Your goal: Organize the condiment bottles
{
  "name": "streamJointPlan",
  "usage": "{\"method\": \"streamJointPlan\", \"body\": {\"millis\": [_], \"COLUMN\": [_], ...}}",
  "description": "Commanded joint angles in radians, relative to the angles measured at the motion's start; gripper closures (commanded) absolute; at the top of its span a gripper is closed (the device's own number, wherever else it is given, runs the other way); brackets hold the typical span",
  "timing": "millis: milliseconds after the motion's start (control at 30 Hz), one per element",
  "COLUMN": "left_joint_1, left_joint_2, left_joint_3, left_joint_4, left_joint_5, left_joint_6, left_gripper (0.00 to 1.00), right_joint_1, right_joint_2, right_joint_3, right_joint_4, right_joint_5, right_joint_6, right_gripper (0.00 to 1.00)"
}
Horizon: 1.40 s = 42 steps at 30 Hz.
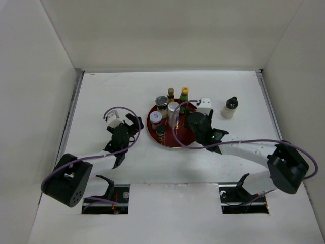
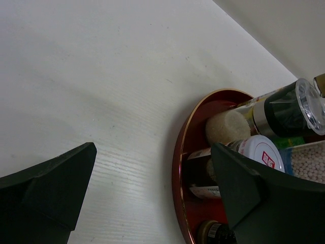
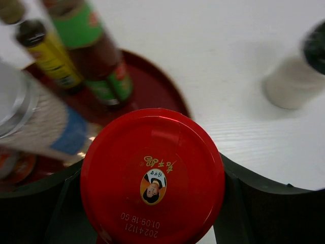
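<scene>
My right gripper is shut on a red-capped jar, a dark finger pressed against each side of the cap, at the right edge of the round red tray. On the tray stand a silver-capped jar, a tall clear bottle, a white-lidded jar, a small dark bottle, a yellow-capped bottle and a green bottle. A white bottle with a black cap stands on the table right of the tray. My left gripper hangs open left of the tray, with nothing between its fingers.
White walls close in the table at the back and both sides. In the left wrist view the tray rim lies just inside the right finger. The right arm stretches in over the table from the right of the tray.
</scene>
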Motion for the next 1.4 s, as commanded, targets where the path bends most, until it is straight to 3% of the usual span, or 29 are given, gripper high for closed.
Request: {"method": "streamJointPlan", "body": {"millis": [0,233,300,467,567,700,833,1067,1367], "left_joint_1": [0.011,0.015,0.017,0.018,0.018,0.018,0.014,0.006,0.009], "left_joint_2": [-0.028,-0.030,-0.016,-0.023,-0.023,-0.019,-0.028,-0.023,-0.005], "left_joint_3": [0.022,0.021,0.024,0.022,0.024,0.024,0.024,0.025,0.031], "left_joint_4": [0.046,0.046,0.046,0.046,0.043,0.046,0.041,0.041,0.038], "left_joint_5": [-0.004,-0.006,-0.001,-0.006,-0.003,-0.011,-0.012,-0.012,-0.008], "left_joint_6": [-0.005,-0.005,-0.005,-0.005,-0.006,-0.006,-0.006,-0.005,-0.005], "left_gripper": [0.00,0.00,0.00,0.00,0.00,0.00,0.00,0.00,0.00], "right_joint_1": [0.069,0.176,0.190,0.192,0.169,0.065,-0.151,-0.493,-0.610], "right_joint_2": [0.077,0.211,0.220,0.157,0.044,-0.110,-0.141,0.068,0.286], "right_joint_3": [0.097,0.133,0.130,0.092,0.045,-0.043,-0.066,0.093,0.204], "right_joint_4": [0.189,0.223,0.223,0.210,0.206,0.212,0.204,0.138,0.175], "right_joint_5": [-0.028,-0.036,-0.031,-0.027,-0.031,-0.002,0.007,-0.060,-0.191], "right_joint_6": [-0.022,-0.014,-0.008,-0.013,-0.022,-0.031,-0.026,-0.068,-0.072], "right_gripper": [0.43,0.39,0.32,0.01,0.00,0.00,0.00,0.00,0.00]}}
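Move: My right hand holds the red-capped jar; its free spot on the tray lies about 10 cm left, 2 cm back and some 7 cm below. Beside that spot, from my hand, the silver-lidded jar stands about 12 cm left and 3 ahead, the green bottle 8 left and 8 ahead. The black-capped white bottle waits some 18 cm right and 12 ahead. For my left hand the spot is roughly 22 cm right and 2 back. I carry the red-capped jar left about 10 cm and down onto the tray, just nearer me than the silver-lidded jar, and open my right fingers to let go. Then I lift clear by about 10 cm, swing right nearly 30 cm and forward, turning some 40 degrees clockwise, and sink with open fingers towards the black-capped bottle, its cap coming between them. ##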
